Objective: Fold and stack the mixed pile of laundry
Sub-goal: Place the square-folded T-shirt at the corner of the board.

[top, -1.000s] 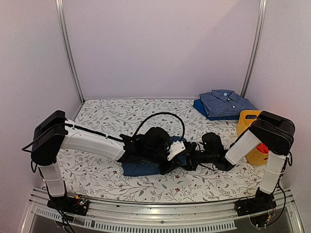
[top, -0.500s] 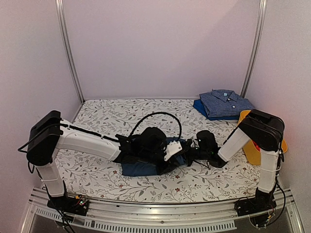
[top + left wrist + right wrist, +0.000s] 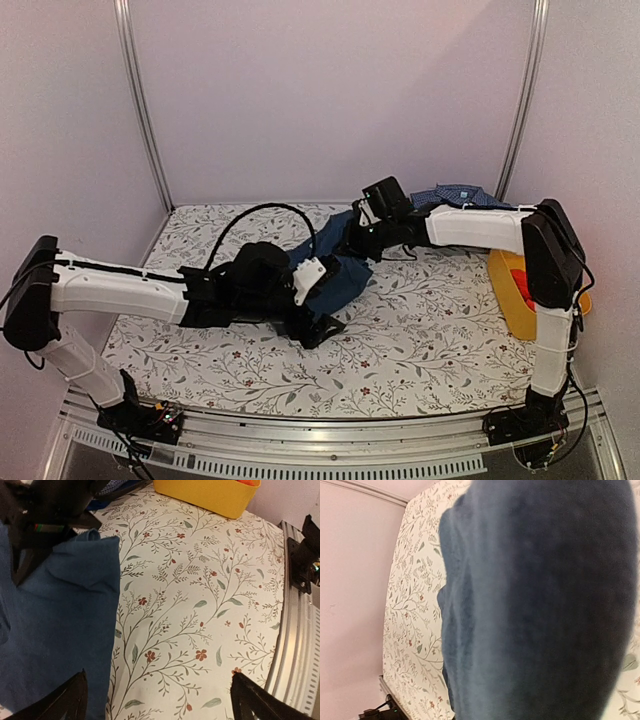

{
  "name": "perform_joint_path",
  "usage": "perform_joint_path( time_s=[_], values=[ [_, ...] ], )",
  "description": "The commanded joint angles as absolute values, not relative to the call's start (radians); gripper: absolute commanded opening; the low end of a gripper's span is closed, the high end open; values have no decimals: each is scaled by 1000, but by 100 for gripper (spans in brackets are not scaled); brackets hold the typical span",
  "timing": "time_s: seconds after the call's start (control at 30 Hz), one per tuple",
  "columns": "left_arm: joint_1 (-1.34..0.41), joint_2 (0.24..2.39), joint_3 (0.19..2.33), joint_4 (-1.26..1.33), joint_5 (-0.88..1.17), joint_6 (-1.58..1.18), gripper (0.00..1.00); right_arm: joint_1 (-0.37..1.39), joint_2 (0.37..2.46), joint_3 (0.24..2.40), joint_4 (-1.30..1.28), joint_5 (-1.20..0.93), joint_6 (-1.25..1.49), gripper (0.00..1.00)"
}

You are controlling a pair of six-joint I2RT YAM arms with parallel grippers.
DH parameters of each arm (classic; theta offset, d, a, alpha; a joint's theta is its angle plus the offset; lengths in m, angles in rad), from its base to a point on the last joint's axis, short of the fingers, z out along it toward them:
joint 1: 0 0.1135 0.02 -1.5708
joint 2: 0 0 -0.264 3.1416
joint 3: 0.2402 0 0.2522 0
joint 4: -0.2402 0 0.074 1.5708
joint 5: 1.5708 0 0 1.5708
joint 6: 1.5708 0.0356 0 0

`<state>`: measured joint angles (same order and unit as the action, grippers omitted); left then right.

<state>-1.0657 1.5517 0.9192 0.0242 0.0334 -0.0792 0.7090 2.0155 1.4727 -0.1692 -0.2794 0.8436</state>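
The dark blue T-shirt (image 3: 336, 276) is lifted at one end and trails down to the floral table. My right gripper (image 3: 354, 240) holds its upper end toward the back, shut on the cloth. In the right wrist view the T-shirt (image 3: 535, 605) fills the frame and hides the fingers. My left gripper (image 3: 318, 328) is raised well above the table near its centre, close to the T-shirt's lower edge. In the left wrist view it (image 3: 162, 701) is open over bare table, with the T-shirt (image 3: 55, 625) to its left. The folded blue check shirt (image 3: 462, 196) lies at the back right, partly behind the right arm.
A yellow plastic basket (image 3: 503, 262) stands at the right edge with a red-orange cloth (image 3: 520, 286) in it; the basket (image 3: 205, 494) shows at the top of the left wrist view. A metal rail (image 3: 295, 645) runs along the table's near edge.
The right gripper has shut on the T-shirt and carried it up and toward the back. The left gripper has opened, let go of it and drawn back to the left.
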Motion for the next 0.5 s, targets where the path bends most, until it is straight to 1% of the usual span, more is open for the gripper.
perform_joint_path(
  time_s=[0.0,0.13,0.3,0.47],
  values=[
    [-1022,1466,859,-47,-40,-192,100,661,2081,1684,-551,-46,442,0],
    [-1011,1428,838,-108,-69,-231,100,621,2151,1844,-660,132,247,0],
    [-1011,1403,827,-163,-98,-267,100,544,2204,1973,-680,254,76,0],
    [-1010,1399,830,-208,-111,-288,100,458,2217,2048,-669,336,-34,0]
  ],
)
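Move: The blue T-shirt already hangs from the shut right fingers. The plaid-topped stack it travels towards lies about 28 cm to that hand's right and some 13 cm ahead, roughly 9 cm lower. The yellow bin is around 43 cm to the hand's right and 8 cm back, about 7 cm lower. From the left hand, empty and open, the stack lies roughly 32 cm ahead, 35 cm to the right and 11 cm down. The folded T-shirt is carried from mid-table towards the stack in the far right corner, still pinched in the right hand, which sweeps about 14 cm right and 13 cm forward, rising slightly, then sinking back. Its wrist rolls some 45 degrees so the left-pointing fingers swing to point down. The left hand, still wide open, retreats about 6 cm left, away from the shirt, turning a little counter-clockwise. ##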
